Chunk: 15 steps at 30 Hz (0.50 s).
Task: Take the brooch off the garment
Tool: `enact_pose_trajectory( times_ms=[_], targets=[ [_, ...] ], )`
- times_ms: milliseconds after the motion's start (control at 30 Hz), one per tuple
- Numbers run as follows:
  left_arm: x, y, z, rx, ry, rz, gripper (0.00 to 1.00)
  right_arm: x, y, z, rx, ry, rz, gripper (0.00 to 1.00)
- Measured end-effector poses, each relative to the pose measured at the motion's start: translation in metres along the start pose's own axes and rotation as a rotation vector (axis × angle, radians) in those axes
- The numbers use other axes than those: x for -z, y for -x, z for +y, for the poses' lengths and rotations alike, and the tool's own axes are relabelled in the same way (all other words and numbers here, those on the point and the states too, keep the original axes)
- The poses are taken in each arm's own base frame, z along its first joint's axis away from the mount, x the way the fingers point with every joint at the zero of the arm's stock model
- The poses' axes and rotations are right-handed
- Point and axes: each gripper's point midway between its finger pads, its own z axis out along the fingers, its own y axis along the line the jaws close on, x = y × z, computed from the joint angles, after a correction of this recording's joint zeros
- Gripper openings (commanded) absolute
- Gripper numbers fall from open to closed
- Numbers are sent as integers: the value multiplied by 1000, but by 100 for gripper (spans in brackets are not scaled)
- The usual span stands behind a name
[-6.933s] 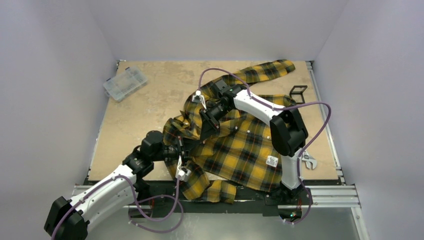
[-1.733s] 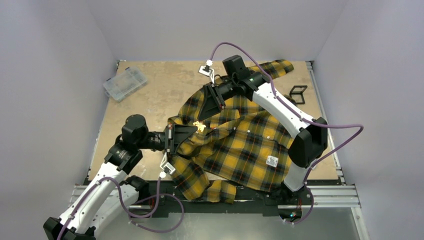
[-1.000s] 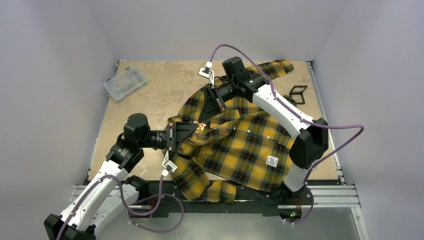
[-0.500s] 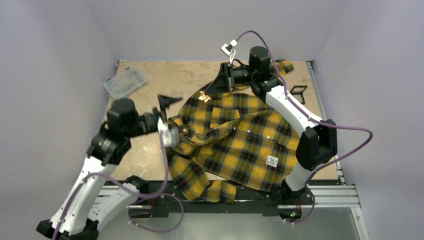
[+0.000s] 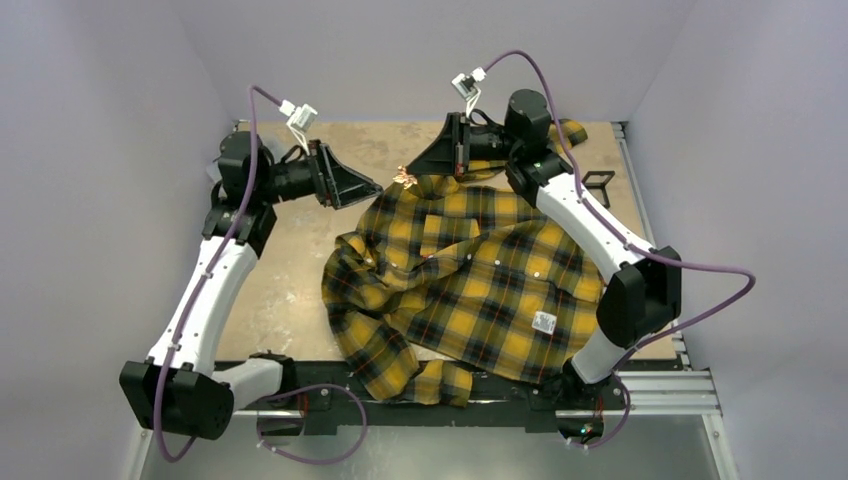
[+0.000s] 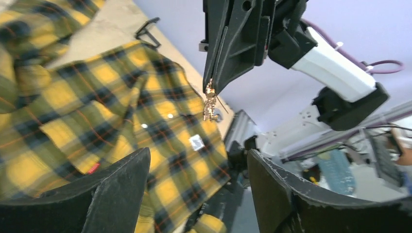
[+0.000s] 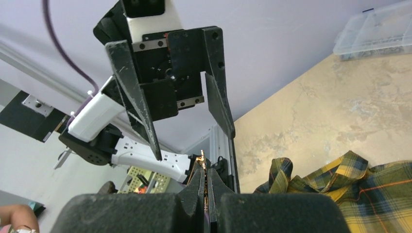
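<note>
The garment (image 5: 470,270), a yellow-and-black plaid shirt, lies spread on the table; it also shows in the left wrist view (image 6: 97,107) and the right wrist view (image 7: 379,194). My right gripper (image 5: 412,172) is raised above the shirt's far collar edge and is shut on the brooch (image 5: 406,177), a tiny glinting gold-toned trinket clear of the cloth. The brooch hangs from the right fingertips in the left wrist view (image 6: 211,102) and pokes out between them in the right wrist view (image 7: 202,158). My left gripper (image 5: 372,188) is open and empty, held in the air facing the right gripper (image 7: 205,170).
A clear plastic box (image 5: 250,167) sits at the back left of the table. A small black frame (image 5: 596,187) lies at the back right. A wrench (image 5: 618,320) lies by the shirt's right hem. A white square tag (image 5: 543,322) is on the shirt's lower right.
My right gripper rose toward the back with the brooch, off the shirt. My left gripper let go of the shirt, swung up to the back left and stands open.
</note>
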Motion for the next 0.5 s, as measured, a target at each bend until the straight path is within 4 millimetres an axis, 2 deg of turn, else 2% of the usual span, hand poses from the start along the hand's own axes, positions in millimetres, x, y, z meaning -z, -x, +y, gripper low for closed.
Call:
enact_pose_trajectory(
  times_ms=[233,500],
  targets=[
    [-10,3,-8,187,-96,-23,53,1,-3,1,-12,-2,-1,0],
    [-21,-3,-14,204,-107,0,55,4,-1,6,-16,-21,-24,0]
  ],
)
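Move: The brooch, already free of the garment, is held out in the right fingertips, about 6 cm to the left hand's right, 2 cm ahead and roughly level. The right fingertips are some 8 cm to the left hand's right and 3 cm ahead. The garment's pocket lies 16 cm right, 7 cm ahead and far below, some 36 cm. From the right hand, the brooch is 2 cm left and 1 cm back. The left hand eases about 2.5 cm right towards the held brooch, rolling some 10 degrees, its open fingers narrowing. ##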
